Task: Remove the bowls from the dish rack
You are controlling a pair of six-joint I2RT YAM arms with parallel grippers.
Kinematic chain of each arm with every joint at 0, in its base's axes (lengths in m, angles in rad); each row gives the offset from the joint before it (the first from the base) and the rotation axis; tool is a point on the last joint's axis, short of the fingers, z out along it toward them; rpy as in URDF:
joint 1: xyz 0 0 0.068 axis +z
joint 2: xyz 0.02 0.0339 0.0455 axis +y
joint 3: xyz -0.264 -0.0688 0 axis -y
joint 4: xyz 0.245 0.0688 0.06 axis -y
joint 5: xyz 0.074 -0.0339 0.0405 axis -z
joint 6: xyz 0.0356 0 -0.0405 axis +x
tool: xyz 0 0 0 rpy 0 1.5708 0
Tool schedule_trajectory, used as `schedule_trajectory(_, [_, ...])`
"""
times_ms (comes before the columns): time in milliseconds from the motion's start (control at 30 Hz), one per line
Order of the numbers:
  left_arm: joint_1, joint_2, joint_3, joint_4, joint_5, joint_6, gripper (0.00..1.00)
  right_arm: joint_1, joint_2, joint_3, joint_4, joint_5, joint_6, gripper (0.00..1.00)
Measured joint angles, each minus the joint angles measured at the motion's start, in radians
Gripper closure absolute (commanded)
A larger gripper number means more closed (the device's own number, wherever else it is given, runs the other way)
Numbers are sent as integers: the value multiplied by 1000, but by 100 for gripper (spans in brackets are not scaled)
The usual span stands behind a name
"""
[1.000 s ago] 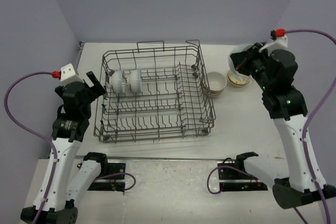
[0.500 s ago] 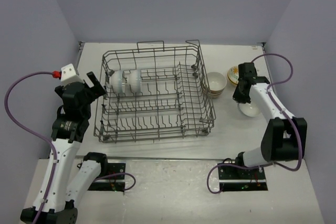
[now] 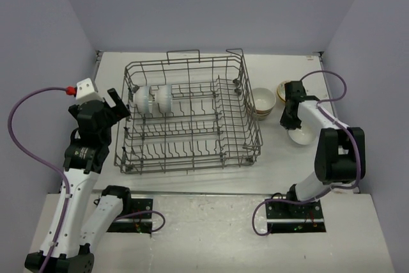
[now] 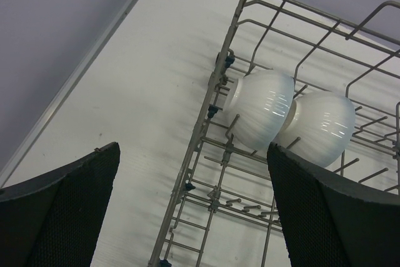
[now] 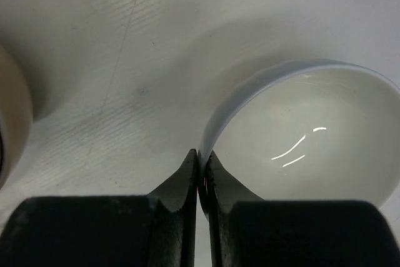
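Note:
The grey wire dish rack (image 3: 192, 151) stands mid-table. Two white bowls (image 3: 153, 100) sit on edge side by side in its back left row, and the left wrist view shows them too (image 4: 262, 107). My left gripper (image 3: 118, 103) hovers open at the rack's left side (image 4: 187, 186), short of those bowls, nothing between its fingers (image 4: 325, 211). My right gripper (image 3: 289, 121) is shut on the rim of a white bowl (image 3: 303, 135) that is low over or on the table right of the rack. The right wrist view has the rim pinched between the fingertips (image 5: 201, 162), the bowl (image 5: 312, 142) opening upward.
A tan-brown bowl (image 3: 262, 102) with a cream inside stands upright just right of the rack; its edge shows in the right wrist view (image 5: 9, 123). A yellow-floral bowl (image 3: 283, 87) sits behind my right gripper. The side walls stand close to both arms.
My right arm came down from high at the back right with the white bowl, bringing it low beside the tan-brown bowl. The left arm barely moved.

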Motion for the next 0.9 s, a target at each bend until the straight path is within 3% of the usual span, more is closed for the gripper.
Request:
schedule_trajectory(67, [0,0,0,0,2,0,0,0,9,-6,9,9,-1,93])
schedule_trajectory(100, [0,0,0,0,3,0,0,0,10,-6,11,14,-1,80])
schedule_trajectory(133, [0,0,0,0,3,0,0,0,11,-6,14,19,-2,61])
schedule_trajectory(200, [0,0,0,0,3,0,0,0,14,-6,17,22,3,59])
schedule_trajectory(300, [0,0,0,0,3,0,0,0,8,-6,16,21,5,45])
schedule_trajectory(467, [0,2,0,0,2,0,0,1,-92,-5,-6,13,10,41])
schedule_trajectory(667, [0,2,-1,0,3,0,0,30,-344,117,-128,12,19,34])
schedule_trajectory(767, [0,5,-1,0,6,0,0,118,-476,252,-143,-4,29,30])
schedule_trajectory(900, [0,6,-1,1,11,0,0,302,-601,370,-58,-144,68,27])
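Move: The white bowl still pinched by its rim in the right hand has its middle about 5 cm right of that hand, 2 cm back and 2 cm below, right at the table. The stack of bowls stands about 11 cm left and 7 cm farther out than the hand; the flowered bowls stand some 13 cm straight ahead. From the left hand the white bowl lies about 66 cm right, 3 cm farther out and 24 cm lower. The white bowl's rim is let go first: the right hand stays almost in place on the table spot while its fingers open wide. It then rises off the bowl, slowly and then fast, about 33 cm, swinging some 12 cm left to the rack's side and slightly back near the end, while the fingers tip up from pointing down by some 50 degrees and turn counter-clockwise. ##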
